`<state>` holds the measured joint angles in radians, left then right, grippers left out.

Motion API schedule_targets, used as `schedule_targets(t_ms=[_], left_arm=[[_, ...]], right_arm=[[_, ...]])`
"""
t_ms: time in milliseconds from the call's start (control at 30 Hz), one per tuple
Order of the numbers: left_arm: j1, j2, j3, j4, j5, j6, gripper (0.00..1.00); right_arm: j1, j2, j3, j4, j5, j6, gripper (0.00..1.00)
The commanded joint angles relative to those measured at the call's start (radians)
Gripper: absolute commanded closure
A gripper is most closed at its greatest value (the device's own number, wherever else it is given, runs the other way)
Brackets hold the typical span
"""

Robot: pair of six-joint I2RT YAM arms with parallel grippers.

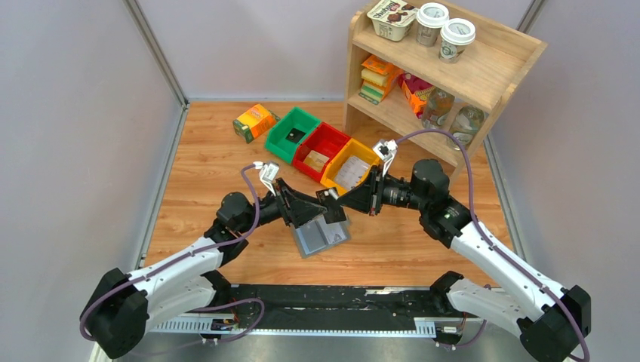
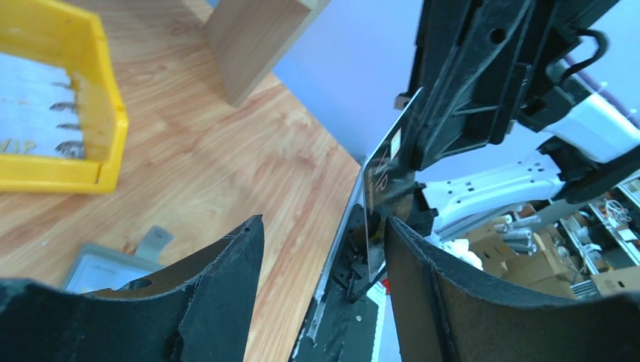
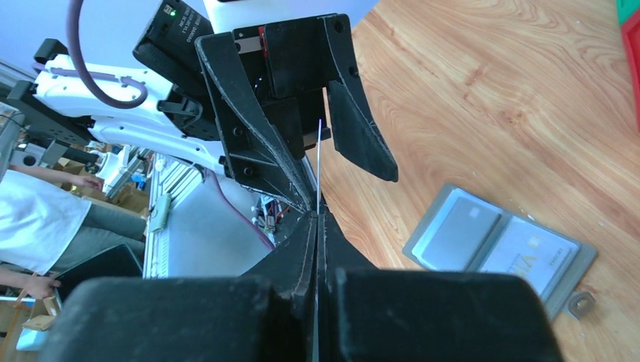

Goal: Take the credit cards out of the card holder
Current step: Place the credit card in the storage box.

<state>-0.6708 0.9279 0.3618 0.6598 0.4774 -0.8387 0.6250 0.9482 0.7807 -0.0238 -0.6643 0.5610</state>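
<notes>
The grey card holder (image 1: 321, 235) lies open on the wooden table, under both grippers. Two credit cards (image 3: 460, 230) (image 3: 537, 255) sit in its clear pockets. My right gripper (image 3: 317, 217) is shut on a black credit card (image 2: 381, 188), held on edge in the air above the holder. My left gripper (image 2: 323, 222) faces it with its jaws open. The free end of the card (image 3: 319, 151) stands between the left fingers, nearer the right-hand finger (image 2: 423, 271), without clear contact. From above, the two grippers (image 1: 321, 210) (image 1: 346, 199) meet nose to nose.
Green (image 1: 290, 134), red (image 1: 321, 151) and yellow (image 1: 349, 166) bins stand in a row behind the grippers. An orange-green carton (image 1: 254, 121) lies at the back left. A wooden shelf (image 1: 453, 72) with cups and packets stands at the back right.
</notes>
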Motion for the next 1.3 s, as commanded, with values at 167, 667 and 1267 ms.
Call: schedule_targets(t_ms=[167, 667, 1267], left_arm=[[0.002, 0.043, 0.005, 0.244, 0.089, -0.072, 0.45], [0.004, 0.005, -0.05, 0.174, -0.134, -0.088, 1.0], [0.358, 0.343, 0.147, 0.067, -0.47, -0.207, 1.0]], right_arm=[[-0.005, 0.006, -0.021, 0.127, -0.055, 0.042, 1.0], [-0.008, -0.023, -0.017, -0.043, 0.144, -0.053, 0.41], [-0.007, -0.192, -0.227, 0.015, 0.496, -0.153, 0.0]])
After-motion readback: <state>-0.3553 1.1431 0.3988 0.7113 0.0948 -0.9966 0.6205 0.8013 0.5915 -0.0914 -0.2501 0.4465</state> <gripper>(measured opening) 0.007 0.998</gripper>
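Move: The black card's middle is some 2 cm to the right of the left fingertips and 2 cm above them. Still pinched at its right edge by the right hand, it sticks out about 2 cm to that hand's left. From the left hand, the green box is roughly 32 cm ahead, 8 cm left, the red box 28 cm ahead, 1 cm right, both 20 cm down; the open card holder is 22 cm below, 2 cm ahead. The left fingers close on the free edge of the black card after rising about 2.5 cm around it; then the right fingers open and let go. The left hand carries the card forward and left, some 18 cm towards the green box, dipping slightly and turning about 40 degrees counter-clockwise, while the right hand, opening wide, backs off down, right and a little forward. ##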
